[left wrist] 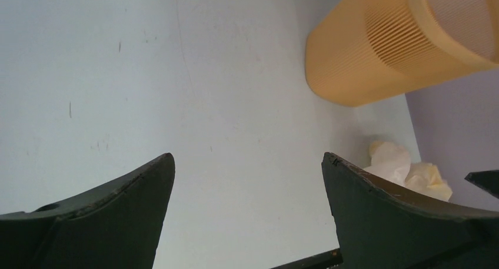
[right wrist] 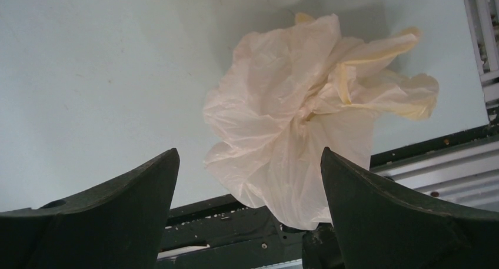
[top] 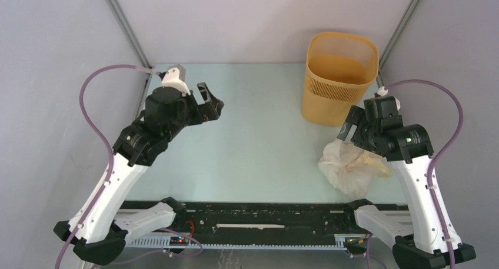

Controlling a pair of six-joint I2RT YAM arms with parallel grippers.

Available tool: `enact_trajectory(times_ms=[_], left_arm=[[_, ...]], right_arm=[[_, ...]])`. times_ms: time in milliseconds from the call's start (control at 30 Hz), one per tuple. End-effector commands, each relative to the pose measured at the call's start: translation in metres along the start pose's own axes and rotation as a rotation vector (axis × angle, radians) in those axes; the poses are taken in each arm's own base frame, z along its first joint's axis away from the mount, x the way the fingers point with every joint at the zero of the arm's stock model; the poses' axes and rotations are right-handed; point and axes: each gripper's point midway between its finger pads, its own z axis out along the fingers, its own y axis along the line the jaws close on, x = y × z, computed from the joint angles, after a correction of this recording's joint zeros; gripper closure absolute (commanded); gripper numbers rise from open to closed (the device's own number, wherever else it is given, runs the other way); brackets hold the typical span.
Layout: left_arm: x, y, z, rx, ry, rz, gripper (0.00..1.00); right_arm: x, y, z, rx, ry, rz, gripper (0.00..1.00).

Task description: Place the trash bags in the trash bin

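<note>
The trash bag (top: 350, 168) is a crumpled whitish plastic heap with a pale yellow rim, lying on the table at the front right. In the right wrist view the bag (right wrist: 306, 113) lies below and ahead of my open right gripper (right wrist: 250, 163), untouched. The right gripper (top: 348, 129) hovers just above the bag's far edge. The yellow-orange trash bin (top: 339, 77) stands upright at the back right, empty inside. My left gripper (top: 210, 107) is open and empty over the back left of the table. The left wrist view shows the bin (left wrist: 400, 42) and the bag (left wrist: 406, 169) beyond the open left gripper (left wrist: 247, 163).
The pale green table (top: 253, 133) ends at a black rail (top: 259, 219) along the front edge. Grey walls with metal corner posts (top: 126, 25) close in the back and sides. Pink cables loop from both arms.
</note>
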Motion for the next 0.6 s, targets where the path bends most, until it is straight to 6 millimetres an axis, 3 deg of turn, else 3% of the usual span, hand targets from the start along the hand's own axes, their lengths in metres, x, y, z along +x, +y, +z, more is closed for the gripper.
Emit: enact_trajectory(times_ms=[0,133,200,333,567], left_arm=[[0.025,0.004,-0.008,0.041,0.032,-0.054,0.0],[0.035,0.005,-0.007,0.072,0.034,-0.026,0.0],[0.041,0.007,-0.007,0.071,0.052,0.003,0.0],[0.033,0.021,-0.01,0.006,0.024,0.054,0.0],[0.031,0.022,-0.01,0.04,-0.02,0.116,0.0]], right_arm=[[0.005,-0.017,0.012,0.069,0.006,0.078,0.0],[0.023,-0.046,0.035,0.21,0.133,0.225,0.0],[0.022,-0.059,0.043,0.25,0.144,0.281,0.0],[0.02,-0.07,0.057,0.237,0.139,0.336,0.0],[0.02,-0.097,0.08,0.279,0.18,0.393,0.0]])
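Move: The trash bag lies on the table below the right gripper, some 20 cm lower, about 6 cm to its right and roughly 5 cm back towards the base. The trash bin stands about 21 cm straight ahead of that gripper, its middle some 10 cm lower. From the left gripper the trash bag is roughly 44 cm to the right, 10 cm back and 30 cm below. Bring the open right gripper down about 9 cm and some 8 cm to the right to hover lower over the trash bag, turning it about 25 degrees clockwise and tipping the fingers further down as it goes. Meanwhile sink the left gripper about 4 cm and draw it slightly back, over bare table, fingers kept wide open. ##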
